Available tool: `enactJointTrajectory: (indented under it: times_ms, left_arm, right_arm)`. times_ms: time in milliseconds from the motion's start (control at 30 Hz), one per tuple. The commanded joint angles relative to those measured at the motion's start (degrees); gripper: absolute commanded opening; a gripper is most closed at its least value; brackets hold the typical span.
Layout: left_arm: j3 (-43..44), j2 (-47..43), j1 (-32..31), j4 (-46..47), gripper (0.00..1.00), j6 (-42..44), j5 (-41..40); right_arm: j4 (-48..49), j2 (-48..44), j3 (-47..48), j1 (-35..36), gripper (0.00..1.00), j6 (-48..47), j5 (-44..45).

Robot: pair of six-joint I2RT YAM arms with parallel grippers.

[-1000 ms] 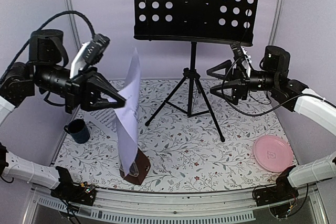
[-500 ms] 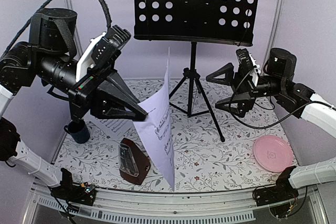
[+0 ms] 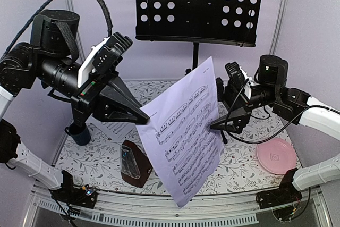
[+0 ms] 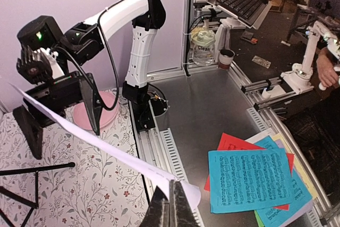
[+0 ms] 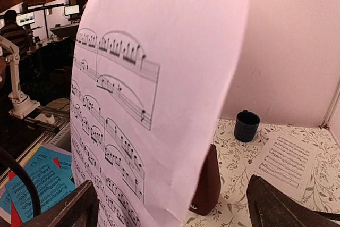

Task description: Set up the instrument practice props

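Note:
My left gripper (image 3: pixel 144 116) is shut on the left edge of a white sheet of printed music (image 3: pixel 186 131) and holds it up over the table's middle, printed side towards the top camera. The left wrist view shows the closed fingertips (image 4: pixel 171 208) pinching that sheet (image 4: pixel 106 144). My right gripper (image 3: pixel 217 107) is open at the sheet's right edge, and in its wrist view the sheet (image 5: pixel 159 78) hangs between its spread fingers (image 5: pixel 276 206). The black music stand (image 3: pixel 199 6) rises at the back. The dark-red metronome (image 3: pixel 133 163) stands front left. A second sheet (image 3: pixel 118 127) lies flat.
A dark blue mug (image 3: pixel 79 133) stands at the table's left edge, and a pink plate (image 3: pixel 276 155) lies front right. The stand's tripod legs (image 4: pixel 32 169) spread behind the held sheet. Coloured sheets (image 4: pixel 255 179) lie on a bench beyond the table.
The left gripper has swung the held sheet from edge-on to face-on and carried it rightward. The right gripper has come down and left to the sheet's right edge, still open.

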Motion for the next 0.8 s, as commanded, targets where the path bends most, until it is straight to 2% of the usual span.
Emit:
enactJointTrajectory:
  times_ms: [0,67,133,367,433,533,600,633,667,767]
  left_arm:
    - [-0.77,-1.24,-0.84,0.18,0.00,1.97,-3.29]
    - [-1.72,-2.08,-0.84,0.78,0.00,2.85,-4.80]
    - [-2.79,-3.17,-0.83,1.01,0.00,3.71,-6.66]
    - [-6.75,-6.31,-0.75,1.75,0.00,5.32,-15.91]
    - [-7.83,-7.27,-0.75,2.28,0.00,5.50,-18.73]
    - [-9.30,-8.69,-0.60,2.93,0.00,5.56,-22.67]
    - [-9.70,-9.23,-0.31,3.31,0.00,5.27,-25.44]
    - [-10.16,-9.48,-0.07,3.81,0.02,5.04,-26.77]
    - [-10.68,-9.72,0.14,4.63,0.07,4.74,-28.02]
    - [-12.59,-10.21,1.89,7.66,0.49,2.73,-30.83]
  right_arm:
    - [-2.54,0.92,0.49,4.01,0.91,-0.13,0.14]
    - [-2.43,1.01,0.21,5.59,0.81,0.74,0.31]
    - [-1.74,1.08,-0.16,6.35,0.64,1.69,0.42]
    - [-4.07,1.48,1.42,6.61,0.22,4.96,2.89]
    - [-5.75,1.37,2.02,6.61,0.13,4.66,3.96]
    - [-7.66,1.01,2.10,6.58,0.08,4.37,5.83]
    - [-8.07,0.64,2.06,6.60,0.00,4.39,7.01]
    - [-7.99,0.45,2.01,6.55,0.00,4.49,8.42]
    - [-7.53,0.18,2.08,6.54,0.00,4.83,9.81]
    - [-4.78,-0.81,2.07,6.56,0.00,7.10,14.09]
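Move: Out to the right of the left hand, which still pinches one corner of the music sheet, the sheet's middle lies some 14 cm off, 5 cm ahead and 12 cm lower. From the wide-open right hand that middle is about 13 cm left, 8 cm back and 4 cm below. The stand's tray is roughly 30 cm ahead of the right hand, 9 cm left and 26 cm higher; the metronome sits 5 cm ahead of the left hand, 8 cm left and 40 cm below. Reaching back about 3 cm and slightly left around the sheet's right-hand edge, the right hand shuts its fingers fully and pinches the paper, then eases forward and down a couple of centimetres. The left hand meanwhile carries its corner some 6 cm forward, 3 cm left and a little down, turning about 20 degrees counter-clockwise, and starts opening its fingers only at the very end. ##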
